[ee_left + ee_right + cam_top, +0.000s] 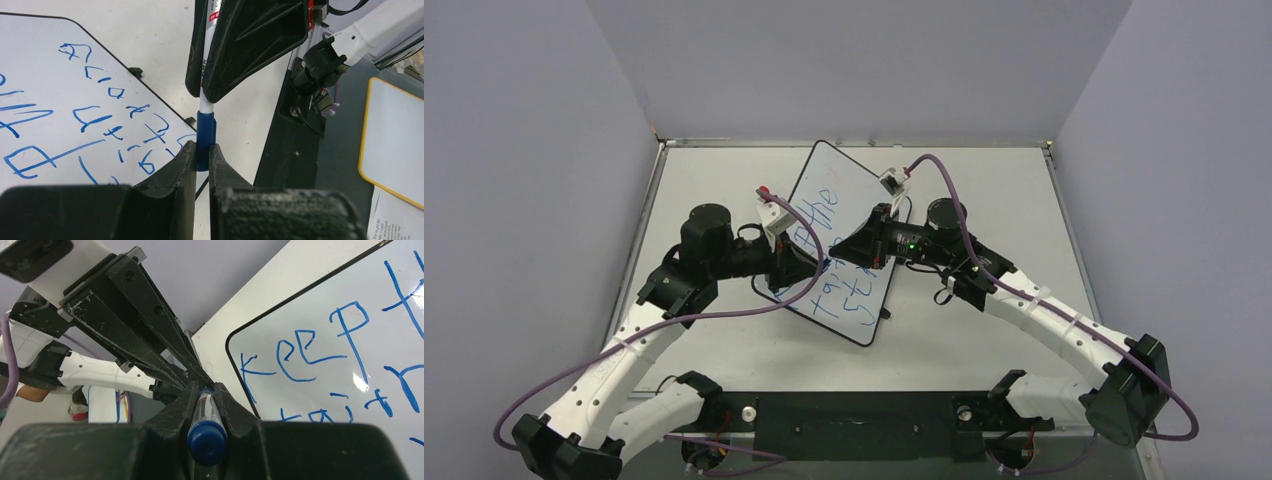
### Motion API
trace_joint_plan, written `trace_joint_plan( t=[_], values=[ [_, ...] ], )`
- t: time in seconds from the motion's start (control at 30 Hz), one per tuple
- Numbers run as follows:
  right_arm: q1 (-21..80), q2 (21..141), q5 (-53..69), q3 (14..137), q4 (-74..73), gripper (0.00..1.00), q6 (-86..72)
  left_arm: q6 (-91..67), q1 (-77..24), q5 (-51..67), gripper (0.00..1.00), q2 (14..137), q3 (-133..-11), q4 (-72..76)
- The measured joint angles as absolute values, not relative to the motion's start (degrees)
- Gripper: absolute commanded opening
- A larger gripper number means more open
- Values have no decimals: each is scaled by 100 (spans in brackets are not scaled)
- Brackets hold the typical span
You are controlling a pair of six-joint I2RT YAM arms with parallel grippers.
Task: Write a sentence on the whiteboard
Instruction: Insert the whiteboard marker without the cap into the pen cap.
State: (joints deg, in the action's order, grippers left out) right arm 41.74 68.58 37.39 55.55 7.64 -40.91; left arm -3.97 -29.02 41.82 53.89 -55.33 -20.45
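Observation:
The whiteboard (849,170) lies slanted in the middle of the table, with the sentence (824,215) on it in blue lines. The right wrist view reads "Keep" (305,352) above the letters "tai". Both grippers meet above the board's left half. My right gripper (205,390) is shut on the marker's white barrel (206,410), whose blue back end points at the camera. My left gripper (202,147) is shut on the blue cap (205,132), which sits over the marker's tip. The white barrel (205,102) runs from the cap up into the right gripper's fingers (250,45).
The board's black rim and small feet (135,71) rest on the white table (984,190). Grey walls close in the table on three sides. A black base plate (854,425) spans the near edge. Beyond it lie a yellow-rimmed small board (395,140) and a printed sheet (400,220).

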Motion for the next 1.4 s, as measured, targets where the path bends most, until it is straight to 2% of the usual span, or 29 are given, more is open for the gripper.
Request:
trace_joint_plan(
  t=[0.4,1.4],
  values=[
    [4482,7190,3529,5642,714,0,-4040,-397,-2840,4088,0,5286,-5391,-2303],
    [5266,8051,2099,5655,1774,0,-4818,-733,-2499,3050,0,4539,-4982,-2773]
  ],
)
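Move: Just at the right hand's tips, the blue pen cap in the left fingers sits about 5 cm below the right hand point, 2 cm to its left and 1 cm back; the marker's front end is already at its mouth. The whiteboard's middle lies some 16 cm ahead of the right hand, straight in line, 29 cm below. From the left hand, the marker's middle is about 4 cm right, level in reach, and 6 cm up. Pushing the marker against the cap, the right hand travels about 7 cm left while sinking some 3.5 cm, its grip kept. The left hand keeps the cap pinched and gives way left and down by a shorter path, nearly 5 cm left, swinging about 15 degrees counter-clockwise, so the two grippers close in on each other. ##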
